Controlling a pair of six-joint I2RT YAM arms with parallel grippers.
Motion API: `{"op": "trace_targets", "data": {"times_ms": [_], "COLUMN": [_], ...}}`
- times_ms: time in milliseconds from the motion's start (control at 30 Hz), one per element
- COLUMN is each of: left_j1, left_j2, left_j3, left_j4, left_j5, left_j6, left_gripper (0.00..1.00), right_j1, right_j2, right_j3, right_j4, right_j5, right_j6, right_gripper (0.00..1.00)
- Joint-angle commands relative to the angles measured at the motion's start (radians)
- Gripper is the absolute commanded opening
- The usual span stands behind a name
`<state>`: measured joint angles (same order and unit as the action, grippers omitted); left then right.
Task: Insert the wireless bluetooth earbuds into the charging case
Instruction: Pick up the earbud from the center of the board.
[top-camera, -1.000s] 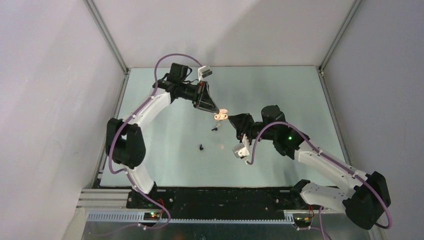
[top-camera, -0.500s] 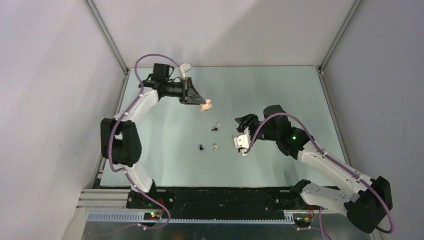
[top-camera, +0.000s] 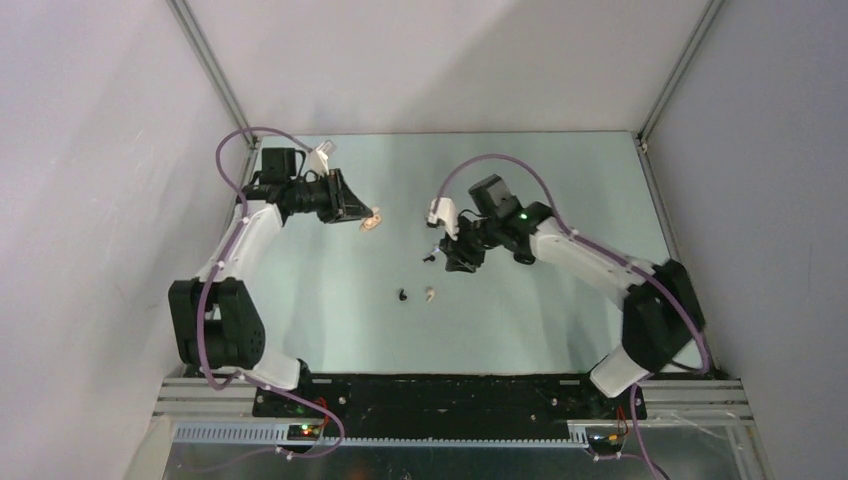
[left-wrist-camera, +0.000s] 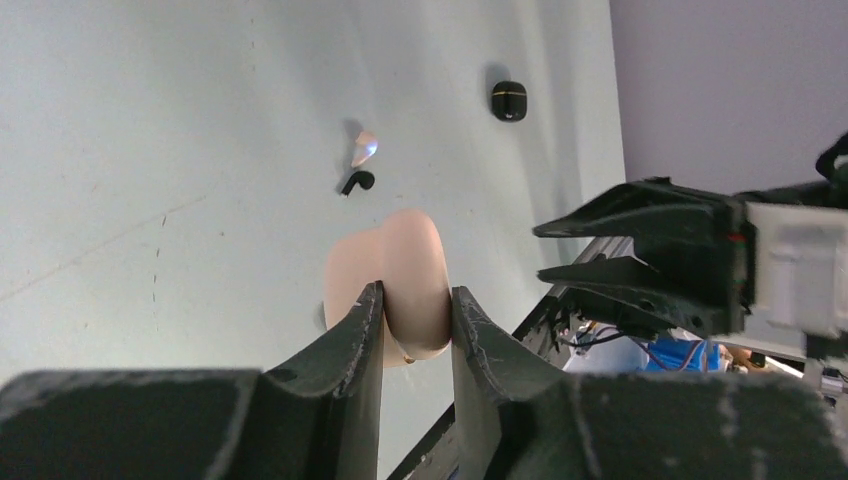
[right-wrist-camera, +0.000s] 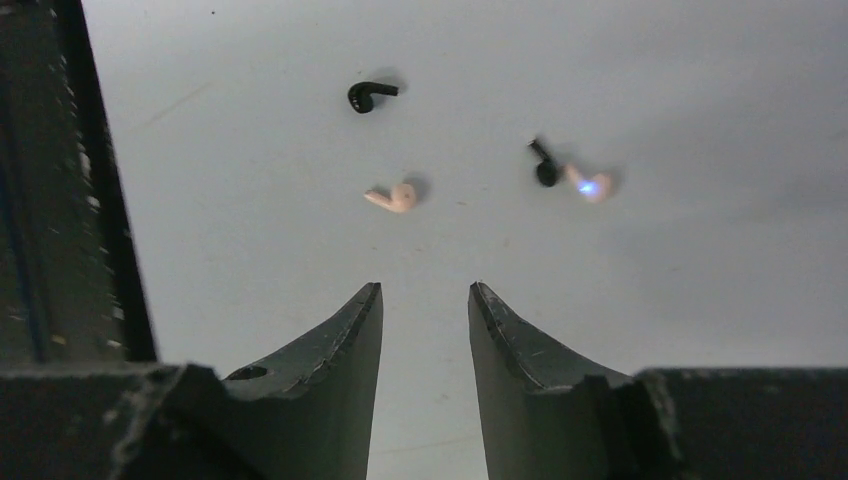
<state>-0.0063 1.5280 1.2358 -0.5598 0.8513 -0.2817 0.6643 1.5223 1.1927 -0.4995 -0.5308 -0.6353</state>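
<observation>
My left gripper (top-camera: 365, 217) is shut on the cream charging case (left-wrist-camera: 400, 250), held above the table at the back left; the case's two rounded halves show past the fingertips. Four earbuds lie loose on the table. A black earbud (right-wrist-camera: 368, 95) and a cream one (right-wrist-camera: 397, 197) lie side by side, and a second black one (right-wrist-camera: 545, 168) touches a cream one lit blue (right-wrist-camera: 590, 186). My right gripper (right-wrist-camera: 425, 287) hangs open and empty above them, closest to that second pair (top-camera: 428, 256).
A small black pebble-shaped case (left-wrist-camera: 509, 100) with a gold line lies further along the table, seen whole only in the left wrist view. The right arm (top-camera: 570, 250) arches over the table's right half. Grey walls (top-camera: 120, 200) close in the sides.
The left arm has drawn back to the left with the case. The right arm has lowered its gripper over the table, its jaws now wider. A cream earbud now lies beside the near black one.
</observation>
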Motion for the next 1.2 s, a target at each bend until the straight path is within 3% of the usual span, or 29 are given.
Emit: {"op": "trace_targets", "data": {"times_ms": [0, 100, 333, 1167], "left_j1": [-0.003, 0.000, 0.003, 0.060], "left_j2": [-0.088, -0.122, -0.145, -0.140], "left_j3": [-0.041, -0.053, -0.075, -0.102], "left_j4": [0.002, 0.003, 0.002, 0.002], "left_j5": [-0.039, -0.062, -0.102, -0.115], "left_j6": [0.029, 0.030, 0.023, 0.027], "left_gripper": [0.00, 0.00, 0.00, 0.00], "right_j1": [0.038, 0.043, 0.111, 0.148], "right_j2": [0.169, 0.289, 0.399, 0.550], "right_j3": [0.157, 0.210, 0.251, 0.364], "right_j4": [-0.148, -0.180, -0.159, -0.185], "right_j5": [0.009, 0.055, 0.204, 0.203], "right_j6": [0.305, 0.432, 0.451, 0.447], "right_gripper": [0.41, 0.42, 0.39, 0.40]}}
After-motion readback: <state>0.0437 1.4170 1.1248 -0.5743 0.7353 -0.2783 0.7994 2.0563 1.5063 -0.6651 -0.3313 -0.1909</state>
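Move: The right hand, open and empty, has the pink earbud on the board about 5 cm to its left, 1 cm back and some 16 cm below. The near black earbud lies about 5 cm farther left of the pink one, level with it. The far black earbud is some 9 cm ahead of the hand and 5 cm left, and the glowing earbud 11 cm ahead and 3 cm left. From the left hand, the pink earbud lies about 12 cm right, 9 cm back and 20 cm below. Down onto the pink earbud goes the right hand, touching nothing yet: it sinks about 13 cm, most of it quickly at first and then easing, and shifts some 4.5 cm left. Its wrist turns clockwise and tips the fingers steeply down, and they stay part-open. The left hand keeps its pinch on the pink case and drifts about 3 cm left, slightly back and down, away from the earbud. ##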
